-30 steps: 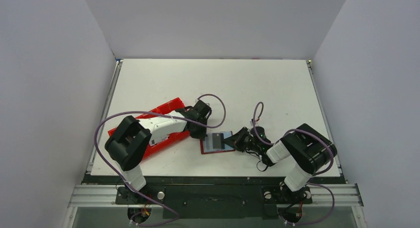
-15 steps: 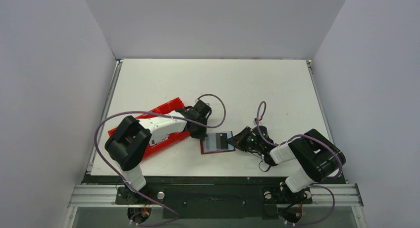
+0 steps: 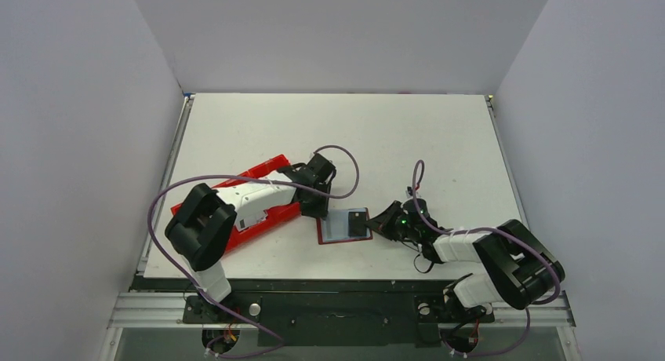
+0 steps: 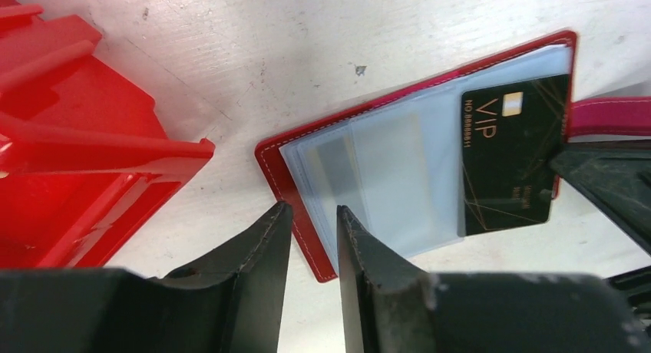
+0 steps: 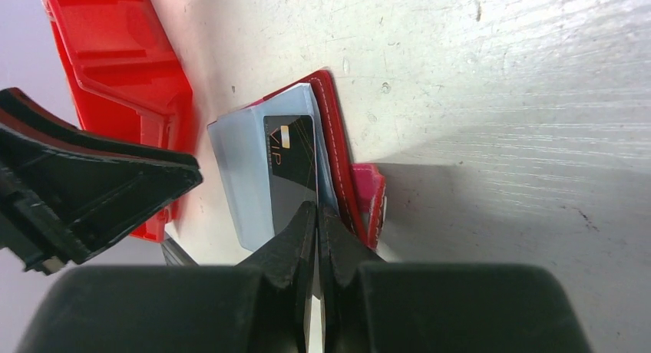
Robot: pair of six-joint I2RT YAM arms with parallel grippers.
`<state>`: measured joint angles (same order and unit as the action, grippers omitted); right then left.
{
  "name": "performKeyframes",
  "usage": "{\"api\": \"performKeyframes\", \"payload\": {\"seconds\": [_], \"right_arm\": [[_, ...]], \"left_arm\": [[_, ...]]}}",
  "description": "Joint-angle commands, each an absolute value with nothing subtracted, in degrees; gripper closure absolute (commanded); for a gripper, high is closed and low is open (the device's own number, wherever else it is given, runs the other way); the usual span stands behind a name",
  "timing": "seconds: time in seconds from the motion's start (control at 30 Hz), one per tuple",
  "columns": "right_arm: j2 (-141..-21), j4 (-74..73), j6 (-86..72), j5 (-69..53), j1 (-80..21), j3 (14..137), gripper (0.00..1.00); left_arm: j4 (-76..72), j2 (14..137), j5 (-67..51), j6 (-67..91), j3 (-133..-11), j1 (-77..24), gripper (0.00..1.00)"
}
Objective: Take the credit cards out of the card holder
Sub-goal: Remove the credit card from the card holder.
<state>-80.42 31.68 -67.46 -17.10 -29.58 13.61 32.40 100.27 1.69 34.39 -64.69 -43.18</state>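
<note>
The card holder [image 3: 336, 227] lies open on the table, dark red with pale blue-grey sleeves [image 4: 399, 176]. A black credit card [image 4: 510, 157] with gold "VIP" lettering lies over its right part, next to the red strap tab [image 4: 610, 115]. My right gripper [image 5: 316, 211] is shut on the near edge of that credit card [image 5: 292, 165]; in the top view the right gripper [image 3: 376, 224] sits at the holder's right. My left gripper [image 4: 313, 215] stands narrowly open over the holder's left edge [image 4: 280, 173]. A faint grey card [image 4: 334, 157] shows through one sleeve.
A bright red compartment tray [image 3: 243, 208] stands just left of the holder, under the left arm; its wall [image 4: 92, 150] is close to my left fingers. Purple cables loop above both arms. White walls enclose the table.
My left gripper's jaws have parted a little. The right arm has drawn back to the right, and the black card has slid further out of the sleeve.
</note>
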Motion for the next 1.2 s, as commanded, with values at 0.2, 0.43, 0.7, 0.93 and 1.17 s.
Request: {"api": "performKeyframes", "payload": {"seconds": [0.2,0.43,0.7,0.93,1.17], "right_arm": [[-75.87,28.04,-65.74,-16.17,-28.64,15.80,1.00],[-71.70,24.56,-65.23,-16.71,-27.50,16.98,1.00],[-67.76,24.19,-67.27,-18.80,-26.20,17.45,1.00],[-63.95,21.81,-68.16,-20.21,-25.34,19.56,1.00],[-62.09,23.12,-71.15,-22.26,-24.56,21.11,1.00]], "left_arm": [[34.56,93.96,-3.16,33.58,-71.05,-42.87,0.60],[30.86,93.77,-10.56,35.51,-70.82,-41.97,0.57],[24.34,94.39,-19.62,39.52,-68.24,-40.24,0.56],[16.58,94.87,-26.28,44.46,-64.90,-38.43,0.48],[8.88,94.49,-32.17,49.07,-62.13,-37.07,0.40]]}}
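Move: The VIP credit card's middle is about 3 cm left of the right fingertips, level with them; they already pinch its right edge. The card holder's middle lies some 7 cm left and 1 cm back of this hand, its red strap 2 cm right and 1 cm ahead. From the left hand the card is about 11 cm right and 2 cm back, the holder 7 cm right and 2 cm back, the red box's middle some 24 cm left, 1 cm ahead. Keep the right fingers shut on the card's edge and, after a brief near-stop, lift it about 9 cm off the holder, easing forward a couple of centimetres. Meanwhile raise the left gripper some 7 cm, then swing it right about 7 cm towards the card, tilting its fingers rightward by about 30 degrees and opening them wider. ##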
